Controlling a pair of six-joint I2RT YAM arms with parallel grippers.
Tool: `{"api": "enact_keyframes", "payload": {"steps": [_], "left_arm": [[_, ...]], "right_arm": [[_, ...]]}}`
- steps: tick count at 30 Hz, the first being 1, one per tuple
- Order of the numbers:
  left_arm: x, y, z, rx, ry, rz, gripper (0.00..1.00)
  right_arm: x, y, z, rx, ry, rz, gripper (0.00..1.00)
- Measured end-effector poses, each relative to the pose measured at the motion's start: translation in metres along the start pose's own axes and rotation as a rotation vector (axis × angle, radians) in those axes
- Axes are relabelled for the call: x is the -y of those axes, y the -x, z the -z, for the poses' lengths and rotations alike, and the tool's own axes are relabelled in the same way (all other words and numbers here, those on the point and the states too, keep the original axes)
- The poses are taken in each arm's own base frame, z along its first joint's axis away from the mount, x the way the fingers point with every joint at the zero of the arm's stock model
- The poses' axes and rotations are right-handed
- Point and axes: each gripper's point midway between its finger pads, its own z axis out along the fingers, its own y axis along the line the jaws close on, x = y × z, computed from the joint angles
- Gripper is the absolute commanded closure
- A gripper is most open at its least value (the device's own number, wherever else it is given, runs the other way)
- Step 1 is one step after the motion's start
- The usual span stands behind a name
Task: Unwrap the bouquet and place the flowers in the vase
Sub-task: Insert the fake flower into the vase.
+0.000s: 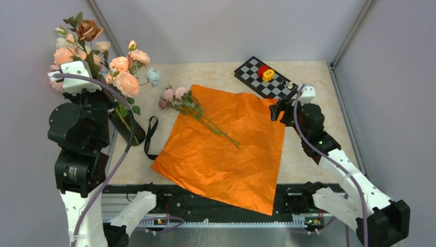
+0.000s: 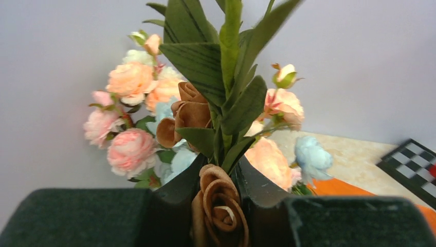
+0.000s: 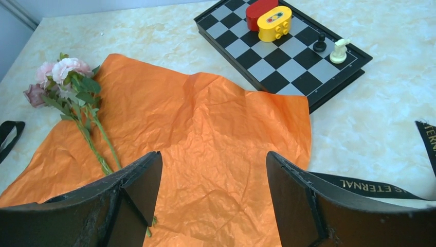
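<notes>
The orange paper lies unwrapped and spread flat on the table. A few small pink flowers on green stems rest across its upper left part, also seen in the right wrist view as flowers. The black vase stands at the left, partly behind my left arm, with several pastel flowers in it. My left gripper is shut on a leafy stem with brown roses, held up among those blooms. My right gripper hangs open over the paper's right side, holding nothing.
A black ribbon lies on the table between vase and paper; another length of ribbon lies by my right fingers. A chessboard at the back right carries red and yellow blocks and two chess pieces.
</notes>
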Motion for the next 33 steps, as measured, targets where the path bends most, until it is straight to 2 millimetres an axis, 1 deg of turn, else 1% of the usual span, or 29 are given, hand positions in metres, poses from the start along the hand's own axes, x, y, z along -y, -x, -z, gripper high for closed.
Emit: {"api": "enact_keyframes", "payload": {"steps": [4, 7, 9, 11, 15, 16, 18, 22, 30, 33], "left_arm": [[-0.02, 0.007, -0.001, 0.052, 0.107, -0.035, 1.0], [-0.032, 0.017, -0.008, 0.096, 0.191, -0.052, 1.0], [-0.035, 0.026, -0.017, 0.129, 0.234, -0.05, 1.0], [-0.037, 0.031, -0.027, 0.148, 0.269, -0.051, 1.0], [-0.041, 0.035, -0.046, 0.164, 0.343, -0.065, 1.0], [-0.043, 0.034, -0.05, 0.168, 0.359, -0.067, 1.0], [-0.048, 0.028, -0.057, 0.167, 0.397, -0.078, 1.0], [-0.064, 0.014, -0.061, 0.169, 0.469, -0.088, 1.0], [-0.101, -0.001, -0.048, 0.23, 0.598, -0.032, 1.0], [-0.106, -0.001, -0.047, 0.255, 0.618, 0.001, 1.0]], "right_arm": [[0.002, -0.001, 0.001, -0.005, -0.009, -0.001, 0.25], [0.002, -0.002, 0.001, -0.007, -0.009, -0.01, 0.26], [0.002, -0.002, 0.001, -0.007, -0.009, -0.016, 0.26], [0.001, -0.002, 0.001, -0.009, -0.006, -0.022, 0.26], [0.0, 0.0, 0.006, -0.005, 0.002, -0.027, 0.26], [-0.001, 0.002, 0.008, 0.001, 0.006, -0.028, 0.26], [-0.003, 0.009, 0.013, 0.023, 0.018, -0.031, 0.26], [-0.006, 0.017, 0.02, 0.051, 0.037, -0.036, 0.26], [-0.013, 0.017, 0.021, 0.046, 0.069, -0.061, 0.27], [-0.016, 0.016, 0.021, 0.042, 0.085, -0.072, 0.27]]}}
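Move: The left hand, holding the brown rose stem upright, has the vase's middle about 8 cm ahead, level sideways and some 40 cm below. The blooms already in the vase spread about 14 cm ahead of this hand and 7 cm lower; the black ribbon loop lies some 9 cm ahead, 9 cm right and 51 cm down. From the right hand the vase is about 64 cm left, 2 cm back and 12 cm lower. Keeping its grip on the brown rose, the left hand sweeps about 11 cm left, away from the vase's line and towards the outer left side of the blooms, arching some 4 cm up and forward before sinking back to nearly its starting height and giving up part of that reach, while it turns about 35 degrees counter-clockwise and the fingertips tip up. The empty right hand stays open, well off to the right, and only eases 2 cm or so up and back. ##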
